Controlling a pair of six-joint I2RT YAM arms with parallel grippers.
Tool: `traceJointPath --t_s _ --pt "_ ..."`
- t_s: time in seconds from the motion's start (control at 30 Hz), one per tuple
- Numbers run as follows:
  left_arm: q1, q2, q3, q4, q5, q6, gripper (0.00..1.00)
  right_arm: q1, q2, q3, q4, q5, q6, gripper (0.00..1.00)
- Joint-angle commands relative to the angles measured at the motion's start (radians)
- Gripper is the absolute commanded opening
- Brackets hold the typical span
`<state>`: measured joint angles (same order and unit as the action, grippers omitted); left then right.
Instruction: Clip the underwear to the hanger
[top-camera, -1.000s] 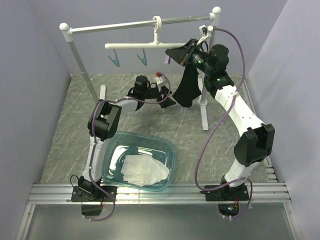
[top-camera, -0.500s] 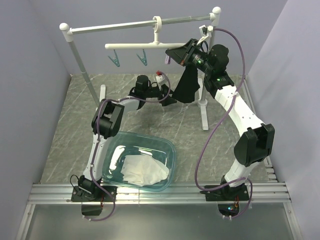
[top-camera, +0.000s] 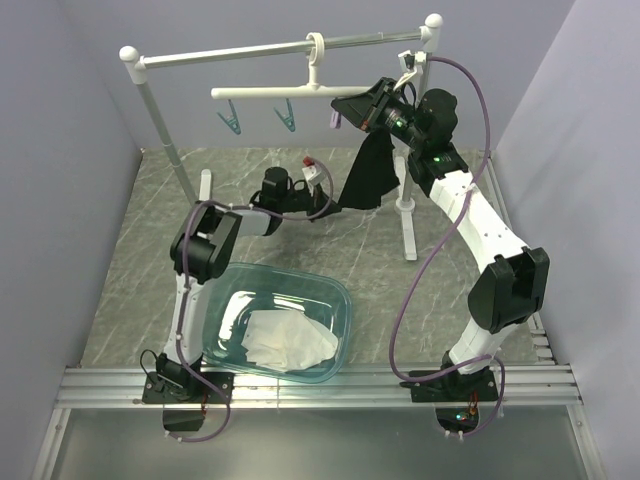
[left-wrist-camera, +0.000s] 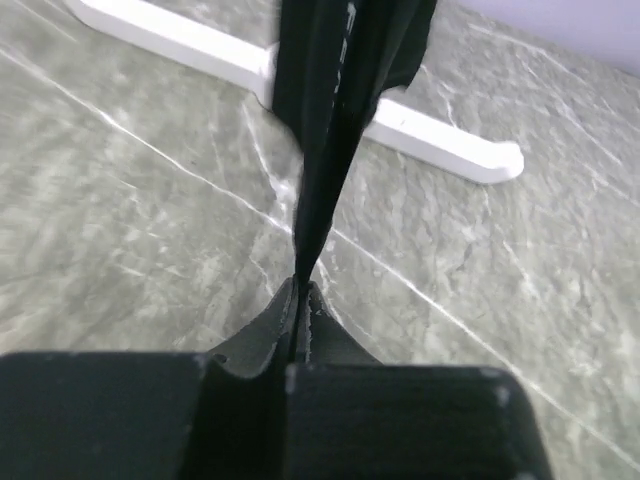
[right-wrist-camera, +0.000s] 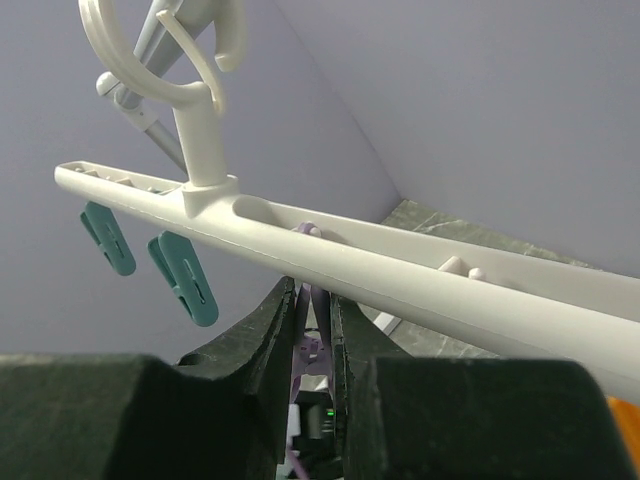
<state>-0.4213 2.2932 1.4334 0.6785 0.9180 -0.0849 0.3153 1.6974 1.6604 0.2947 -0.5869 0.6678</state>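
Note:
The white hanger (top-camera: 290, 92) hangs by its hook from the rack's rod, with two teal pegs (top-camera: 286, 117) under its left half. In the right wrist view my right gripper (right-wrist-camera: 312, 290) is shut on the purple peg (right-wrist-camera: 318, 300) just under the hanger bar (right-wrist-camera: 400, 270). An orange peg (right-wrist-camera: 620, 410) shows at that view's right edge. The black underwear (top-camera: 372, 172) hangs below the right gripper (top-camera: 350, 110); its top end is hidden. My left gripper (top-camera: 330, 200) is shut on its lower corner. The left wrist view shows the underwear (left-wrist-camera: 330, 100) running taut into the left gripper (left-wrist-camera: 300, 290).
The tall rack (top-camera: 150, 100) with ball-capped posts spans the back, its white feet (left-wrist-camera: 440, 145) on the marble table. A teal basin (top-camera: 335, 300) holding a white cloth (top-camera: 290, 340) stands near the left arm's base. Grey walls close in on both sides.
My left gripper has shut on the underwear's lower corner and drawn it left, so the fabric now slants. The right gripper has stayed on the purple peg.

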Motion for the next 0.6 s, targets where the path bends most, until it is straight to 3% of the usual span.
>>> traceJointPath --t_s 0.0,0.37,0.57 --pt "0.009 -0.194 -0.066 0.055 -0.08 0.054 0.01 -0.012 -0.021 0.032 0.107 0.033 -0.001 0.0" --pt "0.018 -0.359 -0.134 0.018 -0.189 0.051 0.0 -0.018 0.005 0.027 0.149 0.025 0.032 0.0" --pt "0.018 -0.486 -0.172 -0.06 -0.22 0.125 0.0 -0.019 0.018 0.029 0.161 0.016 0.026 0.0"
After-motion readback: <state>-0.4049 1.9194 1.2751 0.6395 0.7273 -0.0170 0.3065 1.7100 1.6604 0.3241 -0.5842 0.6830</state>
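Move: The left gripper holds the hanging underwear's lower corner. The purple clip to fill is roughly 33 cm above it, level fore and aft and about 1 cm left. Along the same bar, at about that height and depth, the orange clip gripping the underwear's other end is some 9 cm right of the left gripper, and the nearest teal clip some 10 cm left. For the right gripper, the purple clip is already between its fingers. Bring the left gripper, still pinching the underwear's corner, up about 13 cm towards the purple clip, quick at first and then easing, while drifting some 4 cm to the left. Swing it counter-clockwise by 10 degrees or so and roll it about as much. Keep the right gripper still on the purple clip. ##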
